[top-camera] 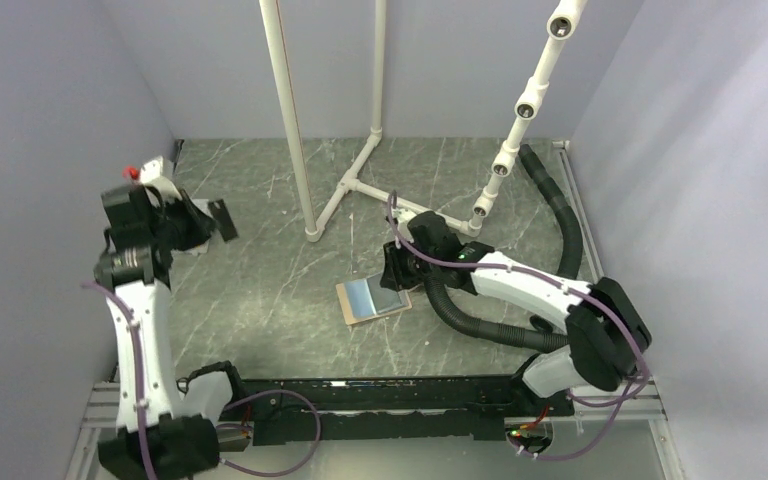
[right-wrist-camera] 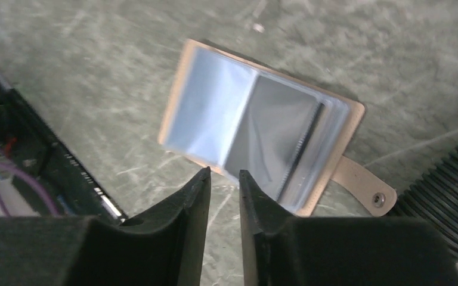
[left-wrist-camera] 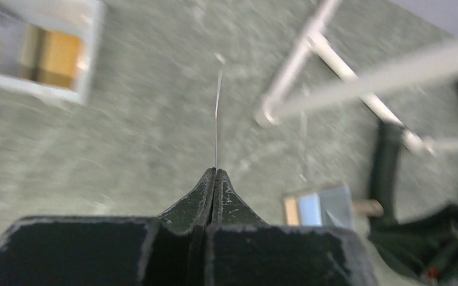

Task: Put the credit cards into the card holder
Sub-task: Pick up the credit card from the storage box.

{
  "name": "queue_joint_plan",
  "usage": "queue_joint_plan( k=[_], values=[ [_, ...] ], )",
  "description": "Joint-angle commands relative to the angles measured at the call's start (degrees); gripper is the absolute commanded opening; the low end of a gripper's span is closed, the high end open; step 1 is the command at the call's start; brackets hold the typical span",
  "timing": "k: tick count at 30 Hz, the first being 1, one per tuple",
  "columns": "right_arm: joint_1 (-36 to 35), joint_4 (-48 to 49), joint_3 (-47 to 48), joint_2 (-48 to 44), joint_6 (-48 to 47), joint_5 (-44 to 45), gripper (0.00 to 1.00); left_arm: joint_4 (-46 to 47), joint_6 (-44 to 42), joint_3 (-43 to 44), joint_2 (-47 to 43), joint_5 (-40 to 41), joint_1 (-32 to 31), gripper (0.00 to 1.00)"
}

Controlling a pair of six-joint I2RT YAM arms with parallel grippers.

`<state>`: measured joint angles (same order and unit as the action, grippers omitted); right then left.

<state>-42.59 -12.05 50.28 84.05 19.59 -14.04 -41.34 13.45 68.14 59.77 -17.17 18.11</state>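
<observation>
My left gripper [left-wrist-camera: 216, 171] is shut on a credit card [left-wrist-camera: 218, 119], which the left wrist view shows edge-on as a thin line rising from the tips. From above, that dark card [top-camera: 223, 218] hangs over the table's left side in the left gripper [top-camera: 207, 222]. The tan card holder [top-camera: 373, 298] lies open mid-table with its bluish shiny pockets [right-wrist-camera: 238, 119] facing up and its tab [right-wrist-camera: 364, 186] to one side. My right gripper [right-wrist-camera: 223, 174] hovers over the holder, slightly open, with nothing between its fingers. Another golden-brown card [left-wrist-camera: 59, 56] lies in the tray.
A white tray [left-wrist-camera: 12, 80] sits at the far left, behind the left arm. A white pipe frame [top-camera: 345, 190] stands at the back centre. A black corrugated hose [top-camera: 480, 325] curves beside the right arm, close to the holder. Grey walls close in both sides.
</observation>
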Motion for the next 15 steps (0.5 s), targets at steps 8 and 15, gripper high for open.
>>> queue_joint_plan(
  k=[8,15],
  values=[
    [-0.52,26.89,-2.83,-11.34,20.48,-16.87,0.67,56.78,43.72,-40.94,-19.05,-42.41,-9.47,0.00],
    [-0.09,38.29,-5.84,-11.66,33.53,-14.15,0.72,85.31,57.73,-50.56,-14.54,-35.55,-19.69,0.00]
  ],
)
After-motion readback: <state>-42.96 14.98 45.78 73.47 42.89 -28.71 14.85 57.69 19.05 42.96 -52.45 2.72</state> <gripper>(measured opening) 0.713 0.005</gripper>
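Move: The left hand already holds the black credit card, its middle about 3 cm ahead of the fingers, 2 cm right and 2 cm below. The right fingers lie from the left hand some 33 cm right, 7 cm back and 18 cm lower, while the storage box is about 9 cm ahead, 14 cm left and 21 cm below. From the right hand the card is roughly 10 cm ahead, 31 cm left and 16 cm up; the card holder is 4 cm left, 1 cm back, 7 cm below. The left hand keeps its pinch on the credit card and sweeps it away from the storage box, about 18 cm right with some 7 cm each back and down, rolling left side down and turning clockwise so that fingers and card swing towards the right hand. Meanwhile the right hand rises some 14 cm off the card holder and drifts left towards the card, tilting its left-pointing fingers up from their downward slant and opening them wide, without yet touching the card. ##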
